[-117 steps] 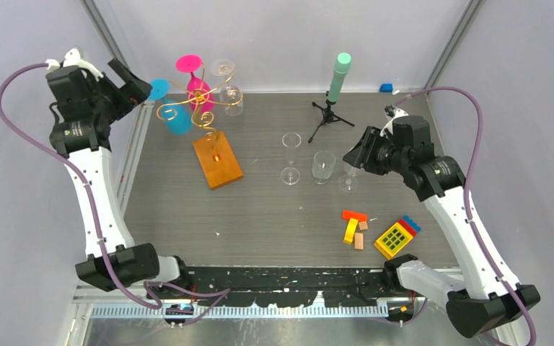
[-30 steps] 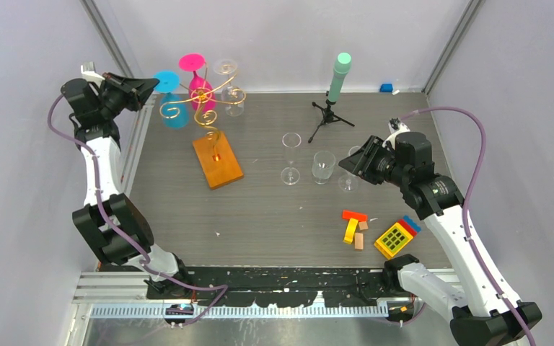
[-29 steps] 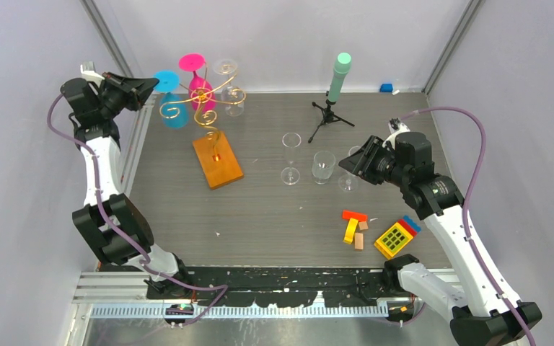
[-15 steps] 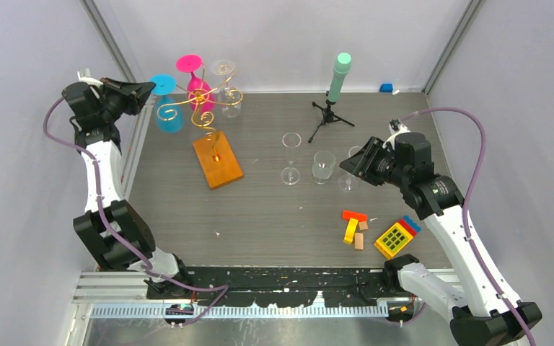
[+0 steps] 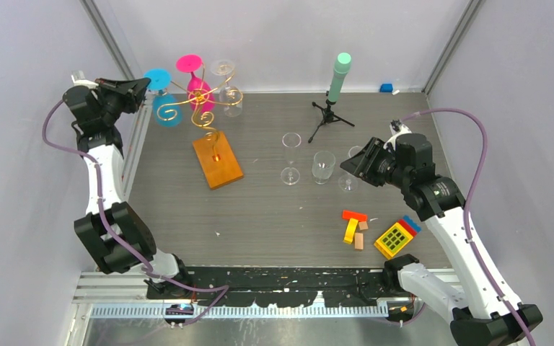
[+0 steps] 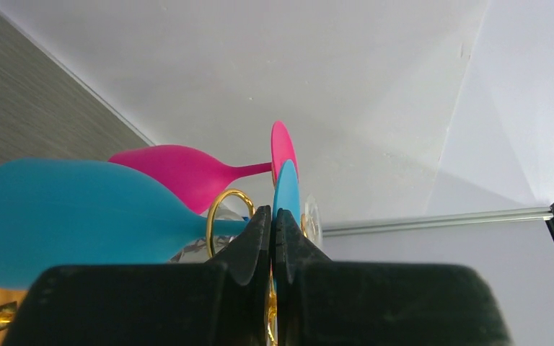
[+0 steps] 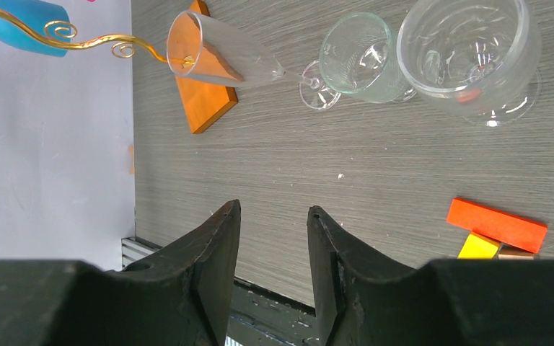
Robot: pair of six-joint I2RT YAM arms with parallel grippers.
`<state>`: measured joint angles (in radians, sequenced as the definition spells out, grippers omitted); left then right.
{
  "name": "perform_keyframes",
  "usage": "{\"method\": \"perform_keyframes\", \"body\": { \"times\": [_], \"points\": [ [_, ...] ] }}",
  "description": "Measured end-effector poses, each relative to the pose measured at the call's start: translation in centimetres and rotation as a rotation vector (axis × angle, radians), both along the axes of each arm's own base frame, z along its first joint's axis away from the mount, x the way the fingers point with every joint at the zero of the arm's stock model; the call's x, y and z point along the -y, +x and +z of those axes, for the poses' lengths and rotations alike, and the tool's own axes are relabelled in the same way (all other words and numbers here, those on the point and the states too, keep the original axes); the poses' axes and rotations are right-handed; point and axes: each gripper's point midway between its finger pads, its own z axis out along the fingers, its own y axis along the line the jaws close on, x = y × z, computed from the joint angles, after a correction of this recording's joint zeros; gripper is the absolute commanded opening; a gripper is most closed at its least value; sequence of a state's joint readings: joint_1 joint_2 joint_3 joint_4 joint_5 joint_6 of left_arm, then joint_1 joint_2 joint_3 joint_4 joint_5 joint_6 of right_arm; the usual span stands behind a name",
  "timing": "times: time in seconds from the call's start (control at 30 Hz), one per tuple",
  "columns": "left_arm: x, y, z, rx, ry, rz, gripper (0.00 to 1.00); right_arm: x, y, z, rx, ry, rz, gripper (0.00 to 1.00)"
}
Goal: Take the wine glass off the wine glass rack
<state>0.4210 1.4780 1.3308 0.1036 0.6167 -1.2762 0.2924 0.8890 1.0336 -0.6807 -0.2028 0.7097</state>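
The wine glass rack (image 5: pixel 203 101) is a gold wire stand on an orange wooden base (image 5: pixel 217 160) at the back left. A blue wine glass (image 5: pixel 166 112) hangs upside down at its left scroll, a pink one (image 5: pixel 199 91) and a clear one (image 5: pixel 231 101) further right. My left gripper (image 5: pixel 143 85) is shut on the blue glass's round foot (image 6: pixel 286 189). In the left wrist view a gold loop (image 6: pixel 225 213) crosses the blue stem; I cannot tell whether the stem is free of it. My right gripper (image 7: pixel 274 213) is open and holds nothing, high over the table's right side.
Three clear glasses (image 5: pixel 291 155) (image 5: pixel 323 167) (image 5: pixel 348 176) stand mid-table by the right gripper. A black tripod with a mint-green cylinder (image 5: pixel 337 79) stands at the back. Coloured blocks (image 5: pixel 353 227) and a yellow toy (image 5: pixel 395 238) lie front right. The left wall is close behind the left arm.
The left gripper has drawn back to the left with the blue glass, whose foot and bowl have shifted left along the scroll. The right arm has barely moved.
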Motion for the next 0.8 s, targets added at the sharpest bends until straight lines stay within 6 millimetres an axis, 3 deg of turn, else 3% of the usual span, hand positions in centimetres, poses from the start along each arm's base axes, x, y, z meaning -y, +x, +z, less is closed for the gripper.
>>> {"method": "perform_keyframes", "body": {
  "times": [0.2, 0.5, 0.67, 0.8],
  "points": [
    [0.4, 0.6, 1.0, 0.027, 0.006, -0.018, 0.0, 0.0, -0.1, 0.1, 0.003, 0.001, 0.0, 0.45],
    [3.3, 1.0, 1.0, 0.037, 0.007, -0.134, 0.0, 0.1, -0.2, 0.3, 0.013, 0.002, -0.003, 0.45],
    [4.0, 0.0, 1.4, 0.049, 0.014, -0.152, 0.0, 0.1, -0.2, 0.3, 0.013, 0.002, -0.003, 0.45],
    [4.4, -2.2, 1.5, 0.044, 0.018, -0.132, 0.0, 0.1, -0.2, 0.3, 0.013, 0.002, -0.003, 0.45]
  ]
}}
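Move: The blue wine glass hangs bowl-down from the left fingers, which already grip the rim of its foot: its middle is about 3 cm right and 9 cm below the hand. The rack's centre stands some 12 cm right, 2 cm back and 4 cm lower; the pink glass is about 11 cm right, 4 cm ahead and 9 cm below. For the right hand, the blue wine glass lies roughly 46 cm left, 20 cm ahead and 3 cm above. Keeping its closed pinch on the blue wine glass's foot, the left hand nudges it about 1 cm forward and up, then carries it some 4 cm right, in towards the rack's centre, while turning roughly 10 degrees clockwise. It finishes by drawing back about 3 cm towards the base, still slightly raised, which takes the stem to the near side of its gold hook. ##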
